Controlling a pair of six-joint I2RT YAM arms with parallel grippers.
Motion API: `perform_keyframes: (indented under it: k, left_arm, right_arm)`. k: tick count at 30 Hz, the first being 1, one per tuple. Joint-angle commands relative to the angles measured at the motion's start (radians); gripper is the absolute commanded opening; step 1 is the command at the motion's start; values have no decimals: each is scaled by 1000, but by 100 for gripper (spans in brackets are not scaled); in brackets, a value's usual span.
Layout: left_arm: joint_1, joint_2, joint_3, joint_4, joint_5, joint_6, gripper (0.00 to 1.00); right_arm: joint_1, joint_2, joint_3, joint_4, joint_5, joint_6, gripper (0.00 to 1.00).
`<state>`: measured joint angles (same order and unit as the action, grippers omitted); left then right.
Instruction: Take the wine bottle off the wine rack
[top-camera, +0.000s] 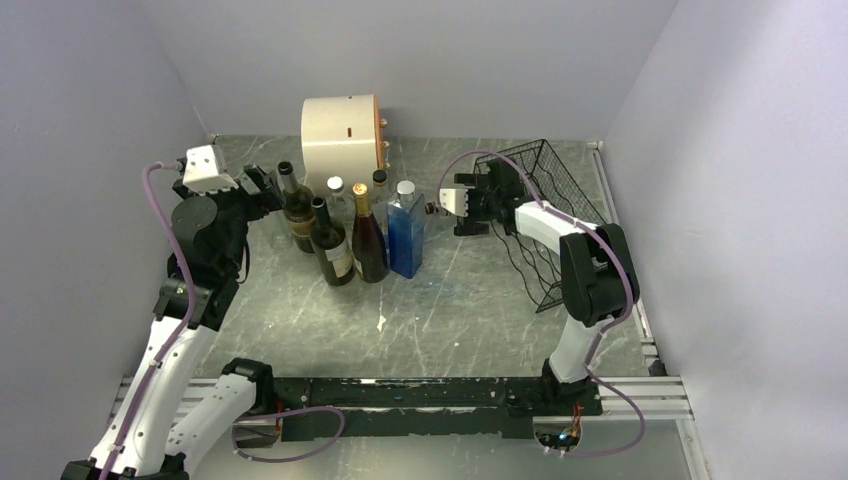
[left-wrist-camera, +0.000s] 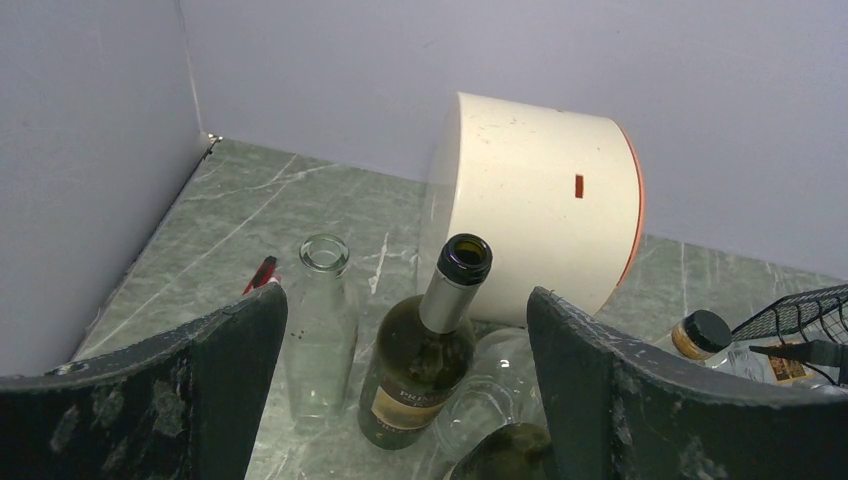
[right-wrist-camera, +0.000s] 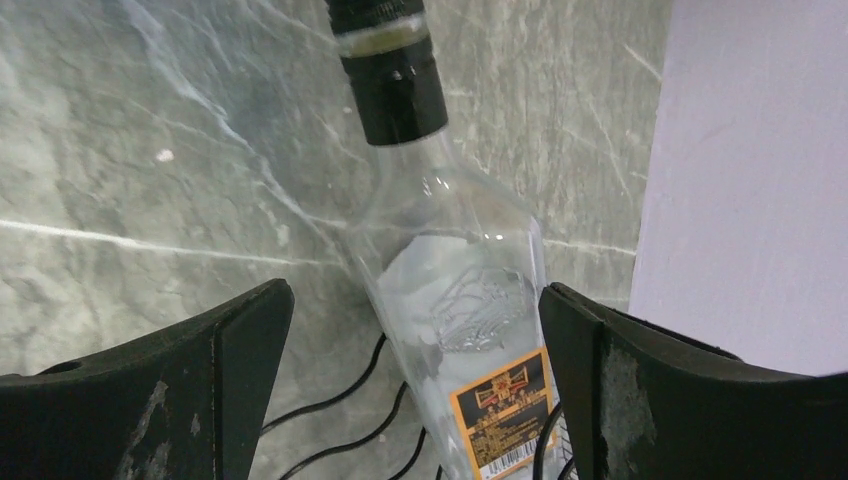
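Note:
The wine bottle (right-wrist-camera: 455, 290) is clear glass with a black cap and an orange-and-black label. It lies in the black wire wine rack (right-wrist-camera: 340, 400), its neck sticking out over the table. My right gripper (right-wrist-camera: 410, 300) is open and straddles the bottle's shoulder. A gap shows on the left side, and the right finger (right-wrist-camera: 640, 390) is close beside the glass. From above, the right gripper (top-camera: 470, 205) sits at the left face of the wine rack (top-camera: 560, 180), where the bottle's cap (top-camera: 434, 208) pokes out. My left gripper (top-camera: 265, 185) hangs open over other bottles.
A cream drum (top-camera: 340, 135) lies at the back. Several upright bottles stand in a cluster in front of it, including a dark one (top-camera: 332, 245) and a blue one (top-camera: 406, 235). Below the left gripper (left-wrist-camera: 405, 300) stand a green bottle (left-wrist-camera: 425, 350) and a clear one (left-wrist-camera: 322, 320).

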<state>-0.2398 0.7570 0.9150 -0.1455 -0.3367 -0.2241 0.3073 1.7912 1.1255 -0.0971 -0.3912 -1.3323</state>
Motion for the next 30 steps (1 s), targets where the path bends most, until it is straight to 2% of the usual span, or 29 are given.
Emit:
perform_keyframes:
  k: [1, 9, 12, 17, 25, 30]
  left_arm:
    - [-8, 5, 8, 31, -14, 8, 93]
    - [-7, 8, 7, 31, -21, 11, 93]
    - [-7, 11, 6, 32, -21, 11, 93]
    - [-10, 14, 6, 32, -14, 9, 93]
    - [-19, 32, 5, 33, -8, 6, 93]
    - [-21, 42, 5, 33, -2, 5, 93]
  right_arm:
    - [-36, 38, 68, -97, -58, -43, 99]
    - [-53, 94, 104, -76, -111, -28, 99]
    - [-66, 98, 91, -36, -51, -17, 98]
    - [-131, 57, 41, -39, -25, -22, 98]
    - [-203, -24, -56, 69, -40, 30, 98]
    - [-208, -41, -55, 36, -48, 12, 98]
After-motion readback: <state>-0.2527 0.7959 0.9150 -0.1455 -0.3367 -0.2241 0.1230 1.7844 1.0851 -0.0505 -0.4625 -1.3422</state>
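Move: The clear bottle with the orange-and-black label lies in the rack just under the open right gripper, its middle about 3 cm ahead, 1 cm right and 5 cm below. The rack's own middle is some 23 cm to the right, 3 cm back and 3 cm lower; the blue bottle stands about 17 cm left and 9 cm back, its middle some 5 cm higher. From the left gripper the clear bottle is about 17 cm ahead, 46 cm right and 32 cm below. Ease the right gripper about 2 cm forward over the clear bottle, jaws wide open, then sweep it some 6 cm to the right, shoving bottle and rack along towards the right wall. Stay low with little change in height, let the hand turn a few degrees clockwise, and don't close the fingers. ##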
